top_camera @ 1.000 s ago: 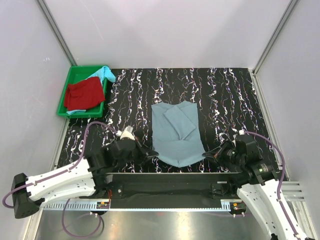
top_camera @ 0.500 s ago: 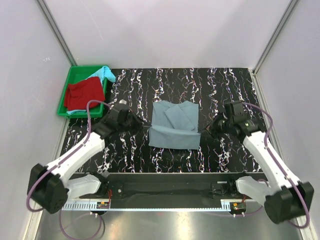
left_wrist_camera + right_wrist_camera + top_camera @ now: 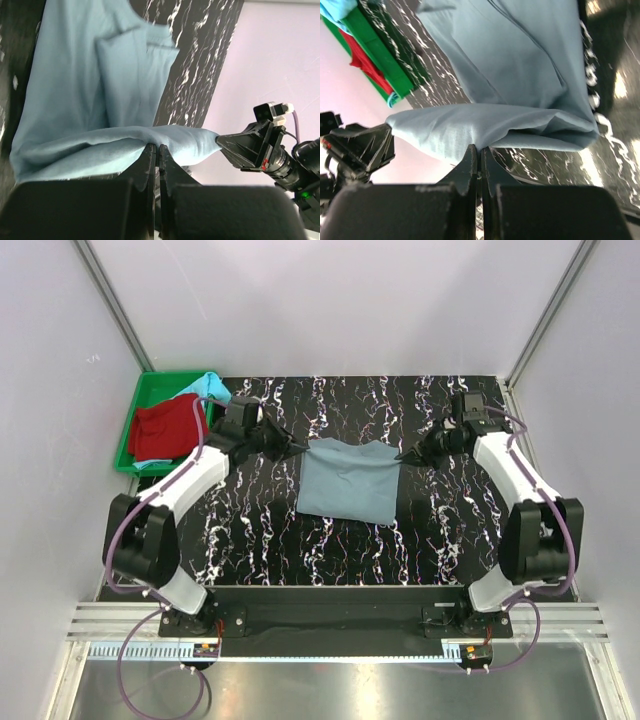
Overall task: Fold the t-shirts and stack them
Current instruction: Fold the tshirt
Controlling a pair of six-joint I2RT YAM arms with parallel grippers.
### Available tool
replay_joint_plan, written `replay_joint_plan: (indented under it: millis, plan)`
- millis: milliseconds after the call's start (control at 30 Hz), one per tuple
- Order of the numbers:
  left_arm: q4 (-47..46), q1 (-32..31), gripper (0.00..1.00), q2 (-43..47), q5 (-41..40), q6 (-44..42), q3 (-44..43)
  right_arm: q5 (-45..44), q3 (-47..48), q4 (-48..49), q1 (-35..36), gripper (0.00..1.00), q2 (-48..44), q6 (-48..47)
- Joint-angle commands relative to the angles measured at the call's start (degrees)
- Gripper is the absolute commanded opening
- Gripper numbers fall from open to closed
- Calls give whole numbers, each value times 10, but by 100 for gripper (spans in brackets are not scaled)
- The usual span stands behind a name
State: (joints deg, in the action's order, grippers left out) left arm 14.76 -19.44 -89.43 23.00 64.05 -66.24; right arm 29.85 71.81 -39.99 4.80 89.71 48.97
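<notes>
The large dusty grey-blue t-shirt (image 3: 345,483) lies folded in half on the black marbled table. Its upper layer is stretched between both grippers at the far edge. My left gripper (image 3: 297,447) is shut on the shirt's far left corner (image 3: 150,140). My right gripper (image 3: 401,456) is shut on the far right corner (image 3: 480,135). The red t-shirt (image 3: 165,428) and the light turquoise t-shirt (image 3: 212,387) sit crumpled in the green tray (image 3: 150,390) at the back left.
Grey walls with metal frame posts (image 3: 115,315) close in the table on three sides. The tray's long side (image 3: 375,50) shows in the right wrist view, beyond the left gripper (image 3: 360,145).
Both grippers have carried the shirt's near hem away from the arm bases to the far edge, folding the shirt in half. Both arms now reach far out.
</notes>
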Motion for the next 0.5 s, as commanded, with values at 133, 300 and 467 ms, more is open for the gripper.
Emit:
replay_joint_plan:
  millis: [133,300,467]
  plan:
    - [-65,34,0,-106,89,-4,-102,57,108,16,-15,0,91,-19]
    - [-67,51,1,-173,104,-9,-157,58,137,18,-21,0,136,-21]
    - [-70,64,2,-221,122,-8,-188,67,176,17,-30,0,191,-33]
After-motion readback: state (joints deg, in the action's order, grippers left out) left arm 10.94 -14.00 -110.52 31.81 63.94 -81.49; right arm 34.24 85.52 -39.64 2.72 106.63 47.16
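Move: Both hands hold the raised hem of the t-shirt by its corners, above the table. The t-shirt's left shoulder corner lies about 10 cm ahead of the left hand and 12 cm below, its right shoulder corner about 11 cm ahead of the right hand, 2 cm left and 11 cm below. The neckline is some 10 cm ahead and 11 cm right of the left hand; the green box is roughly 12 cm ahead and 34 cm left of it. Both closed grippers carry the hem forward towards the shoulders, left about 8 cm, right about 6, sinking meanwhile. ##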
